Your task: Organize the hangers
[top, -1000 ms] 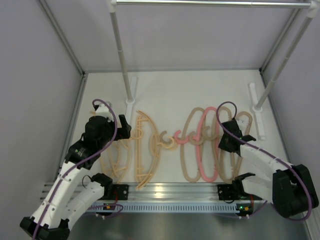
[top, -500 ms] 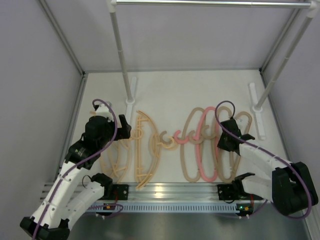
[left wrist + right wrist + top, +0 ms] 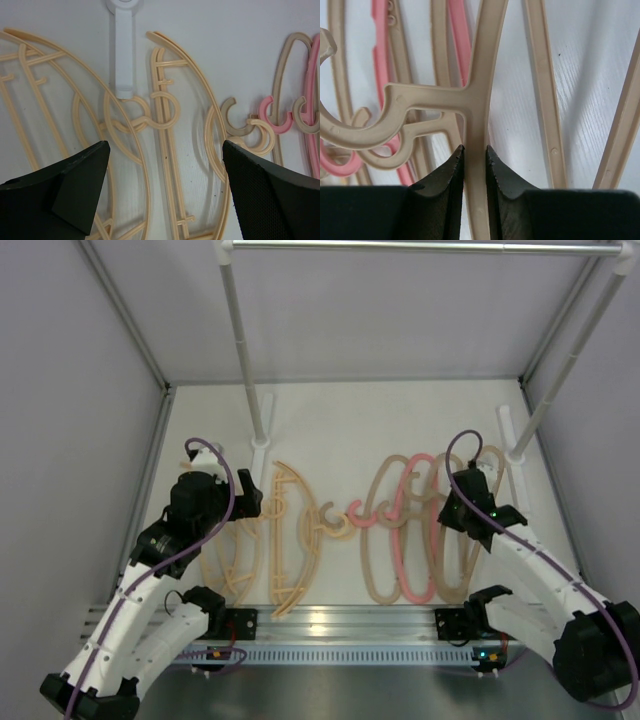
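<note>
Several hangers lie flat on the white table. Peach-tan hangers with crossbars (image 3: pixel 290 540) are on the left, under my left gripper (image 3: pixel 245 505), which hangs open above them (image 3: pixel 164 147) and touches none. Beige hangers (image 3: pixel 380 540) and one pink hanger (image 3: pixel 410 540) overlap at the right. My right gripper (image 3: pixel 462 502) is shut on the rightmost beige hanger (image 3: pixel 452 585). In the right wrist view the jaws (image 3: pixel 475 150) pinch its arm (image 3: pixel 482 60) just below the hook junction, with the pink hanger (image 3: pixel 460 35) behind.
A metal rail (image 3: pixel 420 247) spans the back on two poles (image 3: pixel 243 350) (image 3: pixel 570 360) with white feet (image 3: pixel 262 420) (image 3: pixel 513 440). Grey walls close in both sides. An aluminium rail (image 3: pixel 340 620) runs along the near edge.
My right gripper has risen a little with the beige hanger pinched in it, and that hanger has moved along. The left arm has not moved.
</note>
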Available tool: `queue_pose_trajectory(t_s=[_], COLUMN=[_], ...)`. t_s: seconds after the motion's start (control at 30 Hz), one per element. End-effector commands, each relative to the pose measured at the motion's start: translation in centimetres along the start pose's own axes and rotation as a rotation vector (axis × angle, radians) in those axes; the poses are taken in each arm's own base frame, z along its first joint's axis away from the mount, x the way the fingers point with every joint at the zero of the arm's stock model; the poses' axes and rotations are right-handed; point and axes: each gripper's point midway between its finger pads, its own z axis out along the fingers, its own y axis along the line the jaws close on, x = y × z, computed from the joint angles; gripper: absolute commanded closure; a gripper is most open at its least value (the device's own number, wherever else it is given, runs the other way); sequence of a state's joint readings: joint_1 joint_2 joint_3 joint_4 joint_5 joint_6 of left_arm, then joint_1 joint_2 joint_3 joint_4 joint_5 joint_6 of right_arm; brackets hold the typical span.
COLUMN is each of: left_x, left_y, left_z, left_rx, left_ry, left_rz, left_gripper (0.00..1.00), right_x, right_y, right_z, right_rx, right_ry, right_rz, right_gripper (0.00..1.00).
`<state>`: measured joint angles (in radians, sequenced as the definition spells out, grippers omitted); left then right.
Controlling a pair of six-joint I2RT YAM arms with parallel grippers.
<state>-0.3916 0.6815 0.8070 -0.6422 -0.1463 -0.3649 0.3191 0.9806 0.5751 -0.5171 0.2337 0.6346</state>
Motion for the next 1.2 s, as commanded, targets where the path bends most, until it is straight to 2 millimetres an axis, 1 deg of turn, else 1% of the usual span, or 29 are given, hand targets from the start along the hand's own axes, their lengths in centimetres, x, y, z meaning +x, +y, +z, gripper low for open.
queue_pose_trajectory(t_s=[0.0, 0.13, 0.17, 0.23, 0.27, 0.33, 0.4, 0.43, 0.5, 0.53, 0.57, 0.6, 0.63, 0.67, 0.7, 0.73, 0.77, 0.8, 0.83, 0.87, 0.9, 0.93, 0.97, 1.0, 1.03, 1.07, 1.1, 1.13, 1.17], left_x=[-1.4, -1.4, -1.3, -1.4, -1.4, -1.4, -1.4, -1.4, -1.3, -1.4, -1.3, -1.2, -1.3, -1.3, -1.3, -1.3, -1.4, -1.4, -1.4, -1.5, -1.7, -1.7, -1.8, -1.8, -1.9, -1.8, -1.8, -1.7, -1.8], left_y=[-0.4, -0.4, -0.4, -0.4, -0.4, -0.4, -0.4, -0.3, -0.4, -0.4, -0.4, -0.4, -0.3, -0.3, -0.3, -0.2, -0.2, -0.1, -0.1, 0.1, 0.1, 0.3, 0.3, 0.5, 0.6, 0.6, 0.7, 0.8, 0.8], left_z=[0.1, 0.1, 0.1, 0.1, 0.1, 0.1, 0.1, 0.1, 0.1, 0.1, 0.2, 0.2, 0.2, 0.3, 0.3, 0.4, 0.3, 0.3, 0.4, 0.4, 0.3, 0.3, 0.3, 0.3, 0.2, 0.3, 0.3, 0.3, 0.3], left_rx=[0.014, 0.014, 0.013, 0.012, 0.012, 0.011, 0.011, 0.009, 0.010, 0.009, 0.009, 0.008, 0.007, 0.003, 0.001, -0.002, -0.006, -0.008, -0.012, -0.024, -0.026, -0.032, -0.037, -0.047, -0.051, -0.053, -0.058, -0.061, -0.062], left_ry=[-0.051, -0.050, -0.048, -0.050, -0.050, -0.051, -0.051, -0.053, -0.048, -0.050, -0.047, -0.042, -0.044, -0.042, -0.042, -0.041, -0.044, -0.045, -0.045, -0.049, -0.053, -0.057, -0.059, -0.061, -0.064, -0.062, -0.064, -0.060, -0.061], left_rz=[-0.001, -0.001, -0.001, -0.001, -0.001, -0.001, -0.001, -0.002, -0.001, -0.003, -0.002, 0.000, 0.000, 0.000, 0.000, 0.001, -0.001, -0.001, -0.003, -0.004, -0.005, -0.005, -0.006, -0.007, -0.007, -0.008, -0.008, -0.006, -0.006], left_gripper=[0.02, 0.02, 0.02, 0.02, 0.02, 0.02, 0.02, 0.02, 0.02, 0.02, 0.02, 0.02, 0.02, 0.02, 0.02, 0.02, 0.02, 0.02, 0.02, 0.02, 0.02, 0.02, 0.02, 0.02, 0.02, 0.02, 0.02, 0.02, 0.02], right_x=[-2.2, -2.9, -3.2, -3.7, -4.0, -4.5, -5.2, -5.8, -7.2, -7.3, -9.0, -9.7, -9.6, -11.6, -12.0, -12.2, -14.2, -14.6, -14.9, -16.6, -17.3, -18.8, -19.3, -20.3, -21.6, -22.2, -22.1, -23.7, -24.1], right_y=[1.3, 2.9, 3.7, 4.7, 5.8, 6.8, 8.6, 9.5, 11.8, 13.1, 15.0, 16.1, 17.9, 20.1, 21.8, 23.7, 25.8, 27.7, 29.3, 30.8, 32.8, 34.2, 35.2, 37.1, 38.3, 39.2, 40.8, 41.7, 42.5], right_z=[-2.4, -4.0, -4.6, -5.5, -6.3, -7.2, -8.7, -9.2, -11.2, -11.5, -13.0, -13.8, -13.8, -15.7, -15.5, -16.5, -18.7, -18.2, -19.0, -20.8, -20.3, -22.2, -22.4, -22.2, -24.0, -24.4, -22.8, -25.3, -25.5], right_rx=[-0.048, -0.132, -0.174, -0.224, -0.276, -0.325, -0.409, -0.446, -0.546, -0.578, -0.644, -0.675, -0.703, -0.777, -0.800, -0.852, -0.934, -0.954, -1.000, -1.052, -1.079, -1.138, -1.160, -1.208, -1.269, -1.298, -1.300, -1.384, -1.411], right_ry=[-0.050, -0.059, -0.054, -0.057, -0.052, -0.048, -0.049, -0.059, -0.072, -0.060, -0.097, -0.104, -0.080, -0.135, -0.122, -0.124, -0.174, -0.154, -0.157, -0.191, -0.185, -0.212, -0.208, -0.207, -0.225, -0.202, -0.176, -0.205, -0.176], right_rz=[-0.007, 0.000, 0.003, 0.008, 0.007, 0.008, 0.015, 0.015, 0.026, 0.018, 0.015, 0.020, 0.004, 0.012, 0.032, 0.030, 0.045, 0.074, 0.084, 0.102, 0.137, 0.161, 0.182, 0.233, 0.258, 0.306, 0.323, 0.345, 0.390], right_gripper=[1.00, 1.00, 1.00, 1.00, 1.00, 1.00, 1.00, 1.00, 1.00, 1.00, 1.00, 1.00, 1.00, 1.00, 1.00, 1.00, 1.00, 1.00, 1.00, 1.00, 1.00, 1.00, 1.00, 1.00, 1.00, 1.00, 1.00, 1.00, 1.00])
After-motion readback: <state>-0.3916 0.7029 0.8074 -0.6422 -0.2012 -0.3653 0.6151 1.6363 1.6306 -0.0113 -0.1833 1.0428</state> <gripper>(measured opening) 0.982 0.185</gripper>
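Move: The right hand, about 6 cm over the table, already pinches a tan hanger; the left half of the rail it is carried to is about 29 cm ahead, 30 cm left and 47 cm up, with the rack's left upright some 47 cm left and 29 cm ahead. On the table 6 cm below, the pink hanger is level with the hand and 6 cm left, another tan hanger 14 cm left. From the idle left hand, that rail half is roughly 30 cm ahead, 13 cm right and 34 cm up. Keeping its pinch on the tan hanger's frame just beside the hook, the right hand first rises nearly straight, then sweeps up and left with gathering speed, and swings forward too in the later half, some 34 cm up, 30 left and 15 forward in all, towards the rail. On the way the wrist rolls its left side up by about 50 degrees, tips the fingers up about 30 and turns counter-clockwise, bringing the hanger hook-side left to just below and short of the rail. ##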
